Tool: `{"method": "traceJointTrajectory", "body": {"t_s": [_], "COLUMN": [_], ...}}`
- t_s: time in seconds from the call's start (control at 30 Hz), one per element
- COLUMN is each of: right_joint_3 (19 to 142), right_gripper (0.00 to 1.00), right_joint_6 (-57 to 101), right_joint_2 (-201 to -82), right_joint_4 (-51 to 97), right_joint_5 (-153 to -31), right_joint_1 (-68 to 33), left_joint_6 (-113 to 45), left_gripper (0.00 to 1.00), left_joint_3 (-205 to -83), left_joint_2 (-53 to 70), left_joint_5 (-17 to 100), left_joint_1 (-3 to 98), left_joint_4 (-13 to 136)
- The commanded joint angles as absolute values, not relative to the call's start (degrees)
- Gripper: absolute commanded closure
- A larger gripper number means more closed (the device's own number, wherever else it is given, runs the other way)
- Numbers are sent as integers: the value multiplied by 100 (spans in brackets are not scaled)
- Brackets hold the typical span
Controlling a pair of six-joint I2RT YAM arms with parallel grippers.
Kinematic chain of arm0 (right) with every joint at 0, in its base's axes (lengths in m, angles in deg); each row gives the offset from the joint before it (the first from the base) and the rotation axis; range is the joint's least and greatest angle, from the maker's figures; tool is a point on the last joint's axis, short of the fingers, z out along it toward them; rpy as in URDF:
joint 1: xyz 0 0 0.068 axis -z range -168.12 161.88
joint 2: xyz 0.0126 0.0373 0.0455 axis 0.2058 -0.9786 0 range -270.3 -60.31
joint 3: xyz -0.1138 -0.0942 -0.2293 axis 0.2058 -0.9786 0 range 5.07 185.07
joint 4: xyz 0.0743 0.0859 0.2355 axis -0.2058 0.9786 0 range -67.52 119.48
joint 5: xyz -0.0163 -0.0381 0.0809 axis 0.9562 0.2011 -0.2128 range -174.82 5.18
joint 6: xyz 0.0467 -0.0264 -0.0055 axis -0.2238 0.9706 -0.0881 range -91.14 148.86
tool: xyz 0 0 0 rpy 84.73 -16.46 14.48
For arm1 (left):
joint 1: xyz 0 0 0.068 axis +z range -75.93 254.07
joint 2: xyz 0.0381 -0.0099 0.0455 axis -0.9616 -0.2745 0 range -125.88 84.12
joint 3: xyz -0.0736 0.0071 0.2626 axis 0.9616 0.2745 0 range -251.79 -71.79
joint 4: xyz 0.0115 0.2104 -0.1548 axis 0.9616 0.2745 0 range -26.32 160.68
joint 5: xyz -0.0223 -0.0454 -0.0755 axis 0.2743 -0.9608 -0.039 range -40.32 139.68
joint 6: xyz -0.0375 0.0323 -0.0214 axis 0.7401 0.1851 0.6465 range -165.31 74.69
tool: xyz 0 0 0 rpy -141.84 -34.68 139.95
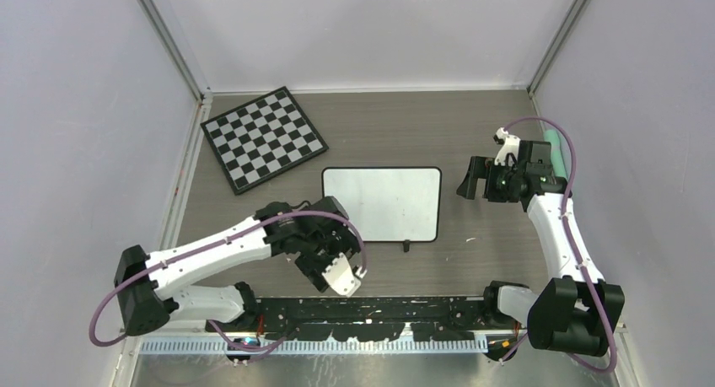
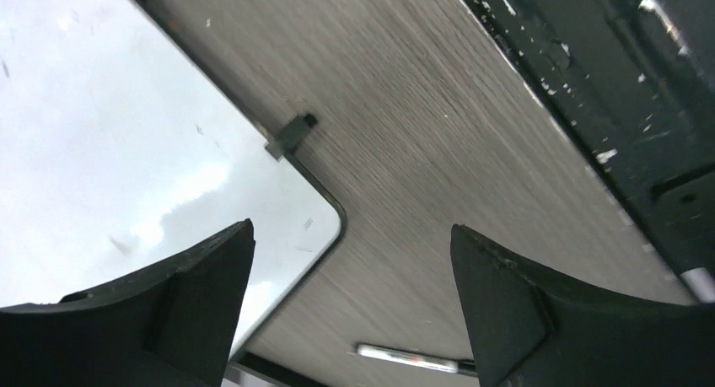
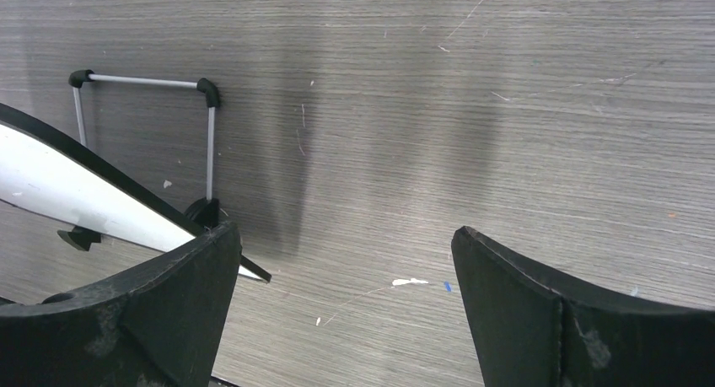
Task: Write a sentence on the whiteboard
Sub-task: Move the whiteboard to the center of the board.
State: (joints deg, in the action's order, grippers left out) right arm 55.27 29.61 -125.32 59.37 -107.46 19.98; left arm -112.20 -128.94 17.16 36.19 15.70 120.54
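The whiteboard (image 1: 381, 203) stands propped at a tilt mid-table, white with a thin black frame. Its face is blank and the sentence is not in view. My left gripper (image 1: 341, 279) hangs over the table by the board's near left corner, open with nothing between its fingers. In the left wrist view the left gripper (image 2: 352, 229) frames a corner of the whiteboard (image 2: 126, 151), a black foot clip (image 2: 291, 134) and a marker pen (image 2: 405, 359) lying on the table. My right gripper (image 1: 469, 180) hovers just right of the board, open and empty. The right gripper (image 3: 346, 229) shows bare table between its jaws and the whiteboard's edge (image 3: 67, 193) at left.
A checkered chessboard (image 1: 263, 138) lies at the back left. A teal object (image 1: 556, 147) sits behind the right arm. The black base rail (image 1: 371, 307) runs along the near edge, seen also as the rail (image 2: 607, 83). A thin wire frame (image 3: 143, 82) stands by the board's edge.
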Motion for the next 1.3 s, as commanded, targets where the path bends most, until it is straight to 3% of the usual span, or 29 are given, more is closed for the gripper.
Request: {"method": "traceJointTrajectory", "body": {"t_s": [0.0, 0.57, 1.0, 1.27], "right_joint_3": [5587, 5625, 5646, 5666], "right_gripper": [1, 0, 1, 1], "right_joint_6": [3024, 3114, 3215, 3262], "right_joint_2": [-12364, -12132, -12092, -12112], "right_joint_4": [5823, 6007, 6109, 6141], "right_joint_5": [-10801, -11001, -11108, -11123], "right_joint_1": [2054, 2065, 2065, 2066], "left_joint_6": [-13287, -14448, -14671, -14338], "left_gripper": [13, 31, 55, 79], "left_joint_3": [-12833, -13432, -13944, -14198], "left_joint_2": [1316, -917, -1697, -1949], "left_joint_5": [3680, 4337, 4896, 4924], "left_joint_1": [1259, 913, 1162, 1263], "left_joint_4": [11598, 10915, 11296, 11428]}}
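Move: The whiteboard's left foot, a small black peg on its lower edge, lies about 5 cm ahead of the left hand, 5 cm to its right and 11 cm below. The board's right foot is some 13 cm further right, level with it; the board's middle stands about 8 cm beyond and 7 cm to the right of the left foot. The marker lies roughly 11 cm ahead and 17 cm left of the hand. From the right hand, the left foot is about 27 cm left, 10 cm back and 11 cm below. The whiteboard's left foot is what the left hand comes down on: it sinks about 11 cm, swinging right first and then forward, some 6 cm each way overall. The wrist turns clockwise by about 30 degrees early on and rolls until the fingers point nearly straight down, while the wide-open fingers close to about a quarter and pinch the foot from both sides. ##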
